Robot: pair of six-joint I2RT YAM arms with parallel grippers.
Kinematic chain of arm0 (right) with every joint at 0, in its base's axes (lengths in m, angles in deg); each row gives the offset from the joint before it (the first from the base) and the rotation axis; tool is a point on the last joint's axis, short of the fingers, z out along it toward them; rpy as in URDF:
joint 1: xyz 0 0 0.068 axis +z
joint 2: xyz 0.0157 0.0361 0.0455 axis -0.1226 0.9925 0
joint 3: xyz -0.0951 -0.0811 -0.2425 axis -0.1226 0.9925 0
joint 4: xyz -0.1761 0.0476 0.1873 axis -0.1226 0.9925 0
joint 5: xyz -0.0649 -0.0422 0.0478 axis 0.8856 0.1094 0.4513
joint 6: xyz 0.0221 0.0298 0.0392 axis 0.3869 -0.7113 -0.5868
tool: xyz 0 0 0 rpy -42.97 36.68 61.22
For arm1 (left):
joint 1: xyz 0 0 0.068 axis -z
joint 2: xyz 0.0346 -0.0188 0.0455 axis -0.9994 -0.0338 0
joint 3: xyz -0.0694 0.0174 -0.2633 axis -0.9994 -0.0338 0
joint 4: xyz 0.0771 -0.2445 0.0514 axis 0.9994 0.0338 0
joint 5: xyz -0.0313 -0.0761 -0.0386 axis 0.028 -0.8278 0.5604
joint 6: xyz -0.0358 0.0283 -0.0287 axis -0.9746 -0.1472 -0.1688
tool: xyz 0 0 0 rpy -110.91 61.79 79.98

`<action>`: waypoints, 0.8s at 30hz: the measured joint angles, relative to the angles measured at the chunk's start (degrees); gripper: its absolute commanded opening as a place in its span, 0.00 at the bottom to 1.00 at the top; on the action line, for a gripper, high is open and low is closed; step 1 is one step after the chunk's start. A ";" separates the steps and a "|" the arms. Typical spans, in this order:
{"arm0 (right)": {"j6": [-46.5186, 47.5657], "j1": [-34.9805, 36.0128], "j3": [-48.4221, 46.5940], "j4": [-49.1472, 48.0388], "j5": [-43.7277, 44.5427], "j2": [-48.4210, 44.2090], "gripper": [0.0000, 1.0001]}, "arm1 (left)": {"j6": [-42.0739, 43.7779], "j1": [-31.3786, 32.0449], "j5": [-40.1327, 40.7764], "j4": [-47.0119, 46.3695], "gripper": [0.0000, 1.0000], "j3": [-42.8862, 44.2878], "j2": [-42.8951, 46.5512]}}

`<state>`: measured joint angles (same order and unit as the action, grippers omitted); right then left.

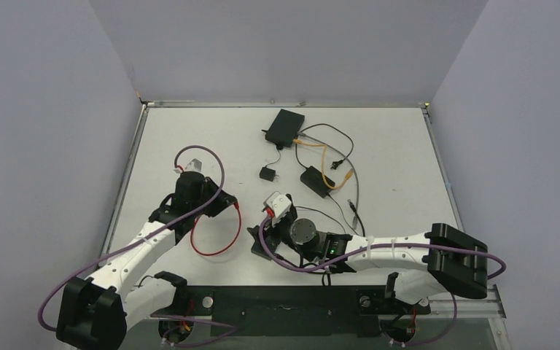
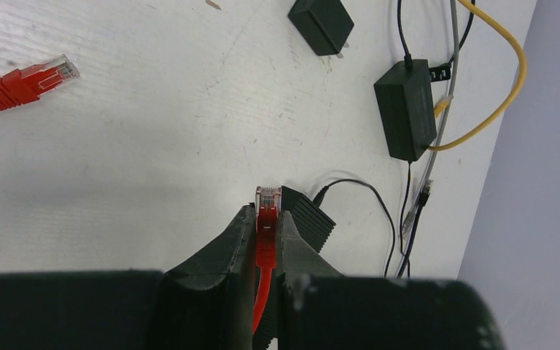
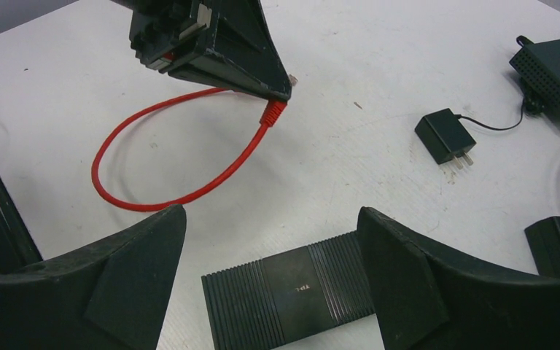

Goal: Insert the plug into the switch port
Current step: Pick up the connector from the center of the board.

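Observation:
My left gripper (image 2: 266, 213) is shut on the red cable's plug (image 2: 268, 197), whose clear tip pokes out past the fingertips. Just right of that tip is a corner of the black ribbed switch (image 2: 308, 217). The right wrist view has the switch (image 3: 292, 292) flat on the table between the spread fingers of my open right gripper (image 3: 271, 213), the right finger at its end. Beyond it hangs the left gripper (image 3: 281, 91) with the plug's cable end pointing down. The red cable (image 1: 215, 248) loops on the table. The switch ports are hidden.
The cable's other red plug (image 2: 40, 76) lies loose at the far left. A small black wall adapter (image 1: 267, 173), a black box (image 1: 284, 125) and a second black box (image 1: 316, 181) with yellow (image 1: 328, 157) and black cables sit farther back.

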<state>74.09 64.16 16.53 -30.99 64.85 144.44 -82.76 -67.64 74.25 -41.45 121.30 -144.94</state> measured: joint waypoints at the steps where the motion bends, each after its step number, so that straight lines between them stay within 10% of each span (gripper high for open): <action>1: -0.04 0.13 -0.61 -0.52 0.02 1.01 0.81 | -0.44 0.52 -0.26 0.00 0.00 -0.28 0.31; 19: -4.31 0.13 -4.72 -5.64 -0.02 12.37 0.63 | -4.90 6.78 -2.95 0.31 0.00 -2.34 6.08; 24: -5.81 0.09 -5.49 -6.84 -0.04 14.01 0.43 | -5.55 7.39 -3.39 0.48 0.00 -3.26 7.63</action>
<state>68.27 64.24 11.04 -37.83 64.81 158.45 -88.31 -60.25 70.87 -40.97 118.04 -137.31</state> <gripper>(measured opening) 0.561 0.060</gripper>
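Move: The red plug, already in the left fingers, lies about 8 cm ahead of the right hand, 9 cm to its left and 3 cm lower. Beneath the right hand, some 13 cm down, is the black switch, about 3 cm ahead and 1 cm right. On the table, the black charger stands roughly 23 cm ahead and 2 cm left. From the left hand, the right gripper is about 8 cm back, 9 cm right and 3 cm higher. Still pinching the red plug, the left hand carries it back and to the right towards the right gripper, about 5 cm, dipping slightly and then rising a little. The right hand comes to meet it over the switch, going left and down about 5 cm, its fingers narrowing from wide open to roughly half open; no touch between them can be made out. ##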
